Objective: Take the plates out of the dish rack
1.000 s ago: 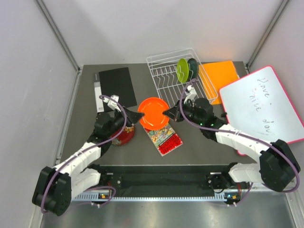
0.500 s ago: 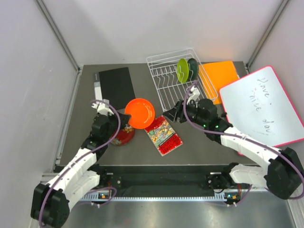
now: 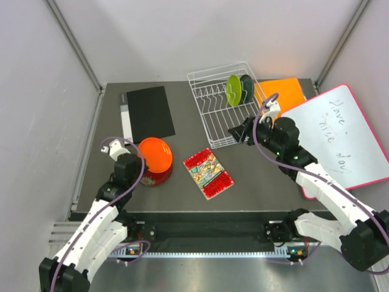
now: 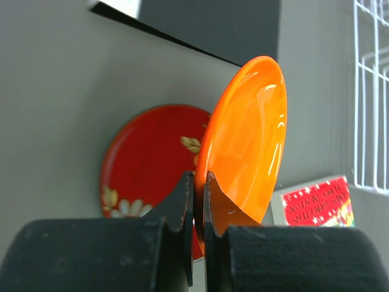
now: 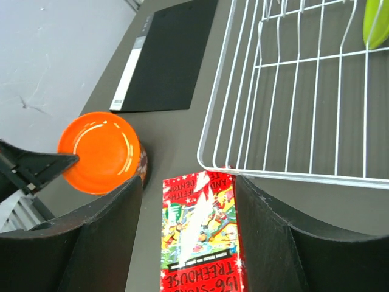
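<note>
My left gripper point(image 3: 138, 159) is shut on the rim of the orange plate point(image 3: 155, 154), holding it tilted just over the dark red plate point(image 3: 159, 177) that lies on the table. In the left wrist view the fingertips point(image 4: 199, 194) pinch the orange plate point(image 4: 246, 134) edge-on, with the dark red plate point(image 4: 149, 155) behind it. The lime green plate point(image 3: 233, 90) and the dark teal plate point(image 3: 246, 88) stand upright in the white dish rack point(image 3: 213, 118). My right gripper point(image 3: 238, 135) stands open and empty over the rack's near edge. Its wrist view shows the rack point(image 5: 292, 121) and the lime green plate point(image 5: 377, 24).
A red patterned packet point(image 3: 208, 173) lies between the arms, below my right gripper point(image 5: 188, 188). A black board point(image 3: 149, 111) sits at the back left. An orange board point(image 3: 282, 97) and a pink-edged whiteboard point(image 3: 337, 137) lie right of the rack.
The right gripper let go of the orange plate, opened and drew back right toward the rack. The left gripper closed on the plate and carried it left over the dark red plate.
</note>
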Robot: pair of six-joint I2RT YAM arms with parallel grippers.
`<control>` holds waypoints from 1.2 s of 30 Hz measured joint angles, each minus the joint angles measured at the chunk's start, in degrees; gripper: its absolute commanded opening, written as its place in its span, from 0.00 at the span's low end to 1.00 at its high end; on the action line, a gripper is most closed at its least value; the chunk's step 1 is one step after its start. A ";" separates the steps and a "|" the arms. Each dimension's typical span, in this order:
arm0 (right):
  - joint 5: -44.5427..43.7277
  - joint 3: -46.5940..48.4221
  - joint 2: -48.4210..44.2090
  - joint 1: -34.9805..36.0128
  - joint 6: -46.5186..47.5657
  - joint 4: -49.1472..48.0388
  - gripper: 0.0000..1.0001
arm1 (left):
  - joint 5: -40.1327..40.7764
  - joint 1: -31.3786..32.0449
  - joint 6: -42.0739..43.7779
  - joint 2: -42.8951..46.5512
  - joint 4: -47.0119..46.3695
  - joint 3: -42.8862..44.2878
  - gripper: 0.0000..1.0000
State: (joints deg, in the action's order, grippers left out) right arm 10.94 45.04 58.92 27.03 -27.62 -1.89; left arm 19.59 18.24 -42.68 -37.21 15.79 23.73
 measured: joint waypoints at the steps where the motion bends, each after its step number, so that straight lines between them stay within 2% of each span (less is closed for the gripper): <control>1: 0.20 0.04 0.07 -0.46 0.15 0.17 0.62 | 0.98 -0.04 -0.24 0.68 0.79 0.00 0.00; 7: 1.68 0.11 1.73 -1.79 0.66 0.28 0.62 | 5.29 -0.09 -1.66 3.34 4.70 -1.16 0.00; 15: 2.23 6.29 9.16 -3.67 3.13 2.54 0.62 | 4.66 -0.09 -4.92 3.69 6.05 -5.20 0.00; 18: 1.90 10.84 12.79 -4.48 4.76 3.28 0.63 | 3.98 -0.20 -5.66 4.48 6.03 -5.86 0.12; 21: 1.36 15.04 16.33 -5.27 6.12 3.80 0.62 | 3.78 -0.22 -6.40 4.72 5.64 -6.27 0.28; 26: 0.07 21.49 23.41 -6.64 8.09 5.31 0.62 | 3.41 -0.22 -6.75 4.70 5.97 -6.58 0.61; 28: -0.42 24.09 26.40 -7.08 8.74 6.32 0.62 | 3.26 -0.22 -6.71 4.70 6.21 -6.62 0.67; 30: -1.11 27.06 29.62 -7.48 9.70 7.54 0.62 | 3.19 -0.22 -6.95 4.70 6.29 -6.62 0.76; 35: -3.52 35.01 36.54 -7.78 12.39 10.97 0.62 | 3.28 -0.22 -7.06 4.31 6.58 -6.62 0.82; 36: -4.09 37.29 38.23 -7.80 13.16 11.89 0.62 | 3.39 -0.22 -7.06 4.22 6.64 -6.60 0.86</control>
State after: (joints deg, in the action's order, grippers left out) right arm 6.85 82.32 97.14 19.22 -14.46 10.00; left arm 22.98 18.02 -49.74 -32.99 22.44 17.12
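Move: The red plate lies flat beneath the tilted orange plate still gripped by the left hand: its middle is some 7 cm below that hand, about 3 cm right and 2 cm back. The book is roughly 29 cm right and 5 cm back. The green plate stands about 25 cm ahead of the empty right hand, 3 cm right and 11 cm lower. The dark plate is about 6 cm right of the green plate and level with it in depth. The orange plate is lowered about 5 cm onto the red plate as the left hand sinks, easing 3 cm back and slightly left while tipping down a little; then the fingers open wide and let go. Meanwhile the right hand, fingers staying open, dips, then speeds some 17 cm forward over the rack towards the green plate, rolling its left side down. ##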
